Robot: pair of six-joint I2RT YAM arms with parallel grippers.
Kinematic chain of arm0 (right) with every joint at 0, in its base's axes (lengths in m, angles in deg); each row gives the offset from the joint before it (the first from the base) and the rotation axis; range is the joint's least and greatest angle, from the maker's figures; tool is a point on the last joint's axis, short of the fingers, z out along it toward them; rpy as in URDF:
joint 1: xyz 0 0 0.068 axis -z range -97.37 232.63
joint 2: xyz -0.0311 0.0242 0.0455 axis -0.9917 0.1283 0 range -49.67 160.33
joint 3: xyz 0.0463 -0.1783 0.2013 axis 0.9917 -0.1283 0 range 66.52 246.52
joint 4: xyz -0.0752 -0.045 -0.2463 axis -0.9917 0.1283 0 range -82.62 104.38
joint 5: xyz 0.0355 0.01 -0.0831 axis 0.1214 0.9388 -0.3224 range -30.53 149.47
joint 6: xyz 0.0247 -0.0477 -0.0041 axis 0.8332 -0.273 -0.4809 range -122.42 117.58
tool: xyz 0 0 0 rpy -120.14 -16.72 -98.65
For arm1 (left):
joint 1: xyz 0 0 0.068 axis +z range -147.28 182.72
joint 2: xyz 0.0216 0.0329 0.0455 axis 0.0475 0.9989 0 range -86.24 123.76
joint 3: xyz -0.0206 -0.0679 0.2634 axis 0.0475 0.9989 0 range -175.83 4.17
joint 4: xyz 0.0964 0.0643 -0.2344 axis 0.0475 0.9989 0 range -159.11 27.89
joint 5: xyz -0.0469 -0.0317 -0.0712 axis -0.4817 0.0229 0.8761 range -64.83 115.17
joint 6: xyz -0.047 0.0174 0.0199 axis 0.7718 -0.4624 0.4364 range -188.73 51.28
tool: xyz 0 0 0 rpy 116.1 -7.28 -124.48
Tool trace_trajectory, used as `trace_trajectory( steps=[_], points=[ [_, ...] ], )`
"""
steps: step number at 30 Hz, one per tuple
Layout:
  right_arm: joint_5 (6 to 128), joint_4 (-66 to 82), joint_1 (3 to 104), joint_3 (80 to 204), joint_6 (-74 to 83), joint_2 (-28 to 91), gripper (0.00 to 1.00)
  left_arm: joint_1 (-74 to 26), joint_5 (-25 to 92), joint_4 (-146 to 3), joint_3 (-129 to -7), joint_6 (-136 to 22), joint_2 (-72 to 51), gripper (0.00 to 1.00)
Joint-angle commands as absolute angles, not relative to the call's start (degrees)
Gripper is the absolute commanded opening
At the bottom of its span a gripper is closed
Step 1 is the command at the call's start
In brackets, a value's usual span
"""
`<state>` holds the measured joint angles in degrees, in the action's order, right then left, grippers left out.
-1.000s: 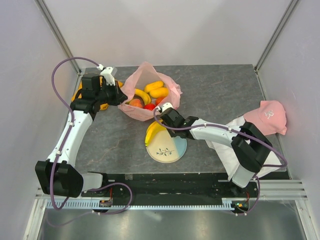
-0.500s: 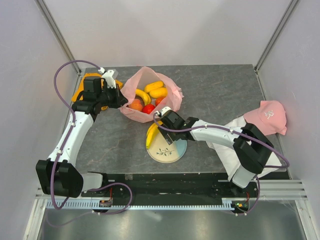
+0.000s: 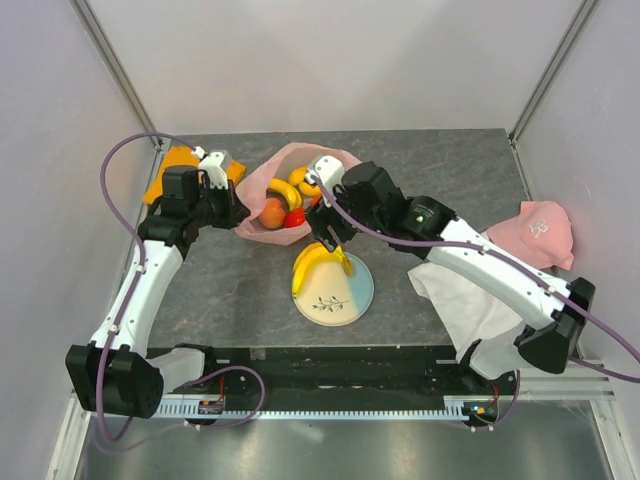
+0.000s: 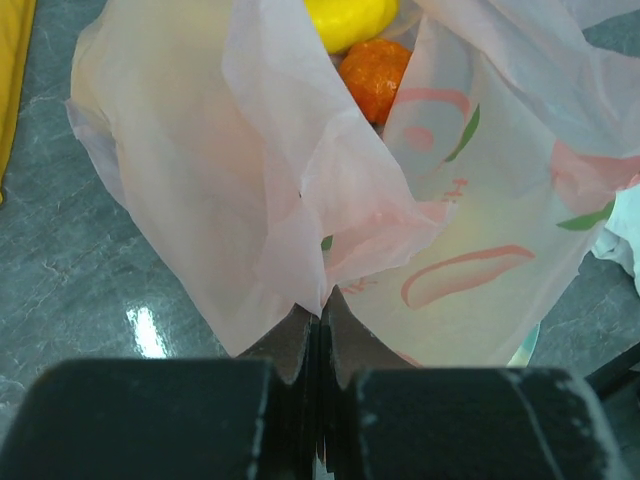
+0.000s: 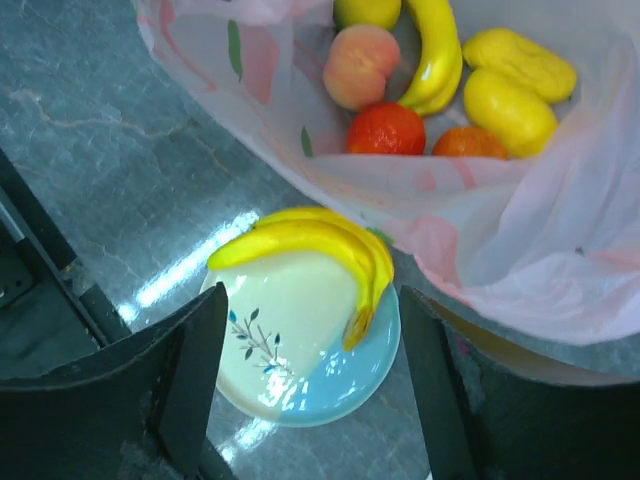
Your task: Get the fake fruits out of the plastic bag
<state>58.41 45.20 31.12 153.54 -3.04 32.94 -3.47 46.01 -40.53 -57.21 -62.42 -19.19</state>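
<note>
The pink plastic bag (image 3: 268,185) lies open at the back of the table. Inside it I see fake fruits: a peach (image 5: 360,65), a banana (image 5: 436,55), a red piece (image 5: 386,128), an orange piece (image 5: 468,143) and two yellow pieces (image 5: 510,108). My left gripper (image 3: 232,205) is shut on a fold of the plastic bag's (image 4: 250,150) left rim. A yellow banana bunch (image 3: 318,262) rests on the far edge of a plate (image 3: 345,297). My right gripper (image 3: 325,232) hangs open above the banana bunch (image 5: 310,240), holding nothing.
A folded orange cloth (image 3: 168,168) lies at the back left behind the left arm. A pink cap (image 3: 540,230) and a white cloth (image 3: 465,300) sit on the right, under the right arm. The plate (image 5: 300,370) is cream and blue.
My right gripper opened, left the banana bunch on the plate and rose back toward the bag. The left gripper kept its hold and drew the bag's rim slightly toward the front.
</note>
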Motion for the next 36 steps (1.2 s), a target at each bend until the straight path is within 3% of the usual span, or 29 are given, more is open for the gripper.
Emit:
trace_trajectory(
  steps=[1, 8, 13, 18, 29, 34, 36],
  points=[
    [58.06, 40.44, 32.26, 157.64, -6.37, 42.14, 0.72, -3.60, 45.73, -36.42, -56.47, -67.22, -20.76, 0.02],
    [55.96, 36.21, 36.31, 174.08, -7.68, 62.02, 0.60, -3.60, 44.33, -33.33, -51.99, -68.20, -22.69, 0.01],
    [52.88, 38.57, 38.42, 187.33, -6.64, 74.86, 0.66, -3.60, 44.15, -33.51, -50.32, -68.11, -23.48, 0.02],
    [52.96, 42.45, 40.97, 195.53, -5.84, 83.03, 0.66, -3.60, 43.35, -32.46, -50.14, -71.09, -24.10, 0.02],
    [56.39, 44.47, 42.64, 198.71, -6.99, 87.97, 0.62, -4.31, 48.37, -32.28, -50.93, -71.53, -22.96, 0.02],
    [52.35, 47.72, 45.44, 190.64, -6.47, 83.41, 0.57, -6.50, 47.32, -29.92, -52.95, -74.43, -21.99, 0.01],
    [50.52, 48.08, 47.20, 180.06, -4.71, 77.44, 0.56, -7.64, 46.62, -29.29, -52.43, -75.92, -22.51, 0.01]
  ],
)
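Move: The yellow mango in the plastic bag lies about 21 cm ahead of the empty right hand, 3 cm to its left and 22 cm below. The orange sits some 3 cm nearer than the mango and 2 cm right of it; the red tomato lies about 12 cm ahead and 6 cm left of the hand, the bagged banana about 19 ahead and 9 left. From the left hand, which pinches the bag's rim, the mango is roughly 14 cm ahead, 18 to the right and 17 below. The plastic bag's left rim, still pinched by the left hand, is brought down and back about 5 cm each way, mostly early on. Over the plated bananas, the right hand drives some 22 cm forward and 18 cm down, drifting left then partly back right, into the bag's mouth area towards the yellow fruits; its fingers narrow partway yet stay open, while the wrist turns somewhat clockwise. ##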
